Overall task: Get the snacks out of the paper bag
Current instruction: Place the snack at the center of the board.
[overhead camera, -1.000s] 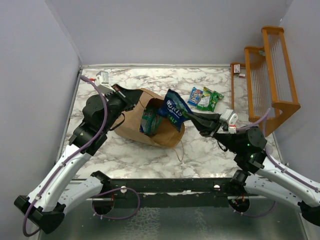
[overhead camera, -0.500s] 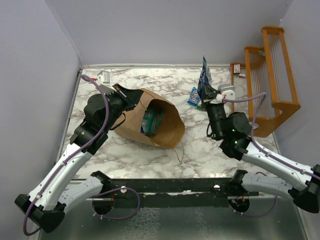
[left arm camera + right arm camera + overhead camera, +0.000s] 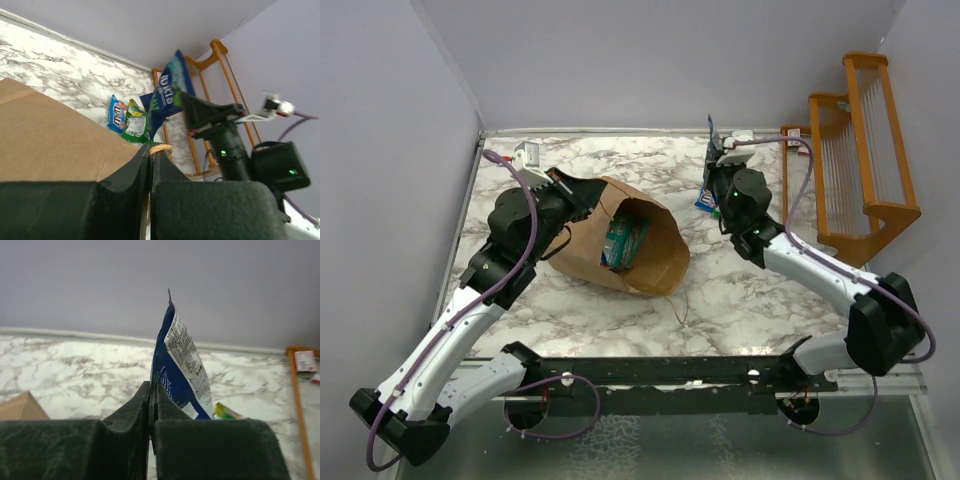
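Observation:
The brown paper bag (image 3: 585, 245) lies on its side, mouth facing right, and a teal snack (image 3: 623, 238) shows inside. My left gripper (image 3: 586, 199) is at the bag's upper rim. In the left wrist view it (image 3: 151, 149) is shut on a twisted paper handle (image 3: 161, 148). My right gripper (image 3: 718, 168) is shut on a dark blue snack packet (image 3: 712, 148), held edge-up above the back right of the table. That packet (image 3: 177, 365) rises from the shut jaws of the right gripper (image 3: 152, 386). A blue packet (image 3: 117, 114) and a green packet (image 3: 134, 127) lie on the marble beneath it.
An orange wooden rack (image 3: 860, 150) stands against the right wall, close behind the right arm. Grey walls close in the marble table (image 3: 560, 310) at left, back and right. The bag's other handle (image 3: 682, 300) trails on the table near its mouth.
The right arm has swung the dark blue packet from the bag's mouth back and to the right, over the packets on the table. The left arm has kept still on the bag.

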`<state>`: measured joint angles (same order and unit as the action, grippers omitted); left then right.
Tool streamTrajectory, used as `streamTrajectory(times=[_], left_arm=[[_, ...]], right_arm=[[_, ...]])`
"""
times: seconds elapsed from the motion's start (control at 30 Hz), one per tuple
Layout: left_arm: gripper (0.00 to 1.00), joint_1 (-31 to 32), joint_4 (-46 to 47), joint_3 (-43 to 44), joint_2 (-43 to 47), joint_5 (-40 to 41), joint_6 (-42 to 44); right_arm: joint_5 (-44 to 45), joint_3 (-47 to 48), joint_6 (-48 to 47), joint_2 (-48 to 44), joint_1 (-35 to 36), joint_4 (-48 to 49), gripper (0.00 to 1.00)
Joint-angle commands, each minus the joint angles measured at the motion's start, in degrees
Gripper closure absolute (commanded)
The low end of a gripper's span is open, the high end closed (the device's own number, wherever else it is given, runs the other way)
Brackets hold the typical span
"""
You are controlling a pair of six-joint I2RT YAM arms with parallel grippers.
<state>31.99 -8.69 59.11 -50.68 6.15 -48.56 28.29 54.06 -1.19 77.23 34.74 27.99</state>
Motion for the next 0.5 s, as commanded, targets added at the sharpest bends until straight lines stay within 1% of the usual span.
streamTrajectory(times=[0.0, 0.1, 0.2, 0.3, 0.37, 0.47], left_arm=[[1.00, -0.20, 1.15, 0.44, 0.54, 1.13, -0.95], [1.00, -0.26, 1.47, 0.35, 0.17, 0.73, -1.47], [1.00, -0.26, 1.70, 0.01, -0.27, 0.35, -1.99], [1.00, -0.25, 1.77, -0.05, -0.68, -0.06, -2.24], [1.00, -0.26, 1.97, -0.19, -0.85, -0.45, -2.45], [1.00, -0.25, 1.96, -0.29, -0.95, -1.02, -2.64]], right_arm=[[-13.26, 3.99, 11.03, 7.80, -1.11, -2.28, 0.99], [-17.32, 8.97, 14.84, 13.16, -1.25, -5.44, 0.99], [-20.19, 11.88, 18.80, 17.15, -1.93, -5.46, 0.99], [-25.93, 13.12, 24.16, 20.92, -5.11, -4.51, 0.99], [-30.47, 13.71, 25.08, 24.31, -7.58, -2.87, 0.99], [-30.05, 14.34, 24.86, 28.74, -10.24, -4.12, 0.99]])
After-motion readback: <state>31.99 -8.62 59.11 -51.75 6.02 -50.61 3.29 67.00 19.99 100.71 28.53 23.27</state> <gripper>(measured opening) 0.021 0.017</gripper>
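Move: The blue snack, still pinched in the right hand, is bound for the open board about 10 cm to that hand's left, 7 cm ahead and some 28 cm below. The M&M's bag lies roughly 5 cm ahead and 1 cm right of the hand; the green snacks are 4 cm ahead and 7 cm right; the paper bag is about 19 cm left and 12 cm back. From the left hand, the open spot is about 20 cm ahead and 10 cm right. The blue snack is swung down and across to the open board beside the M&M's bag: the right hand keeps its pinch, sinks about 10 cm while going some 8 cm left and 6 cm forward, tips its fingers down and turns counter-clockwise by nearly 20 degrees each, its left side rising a little. The left hand keeps hold of the paper bag's rim, almost still. ##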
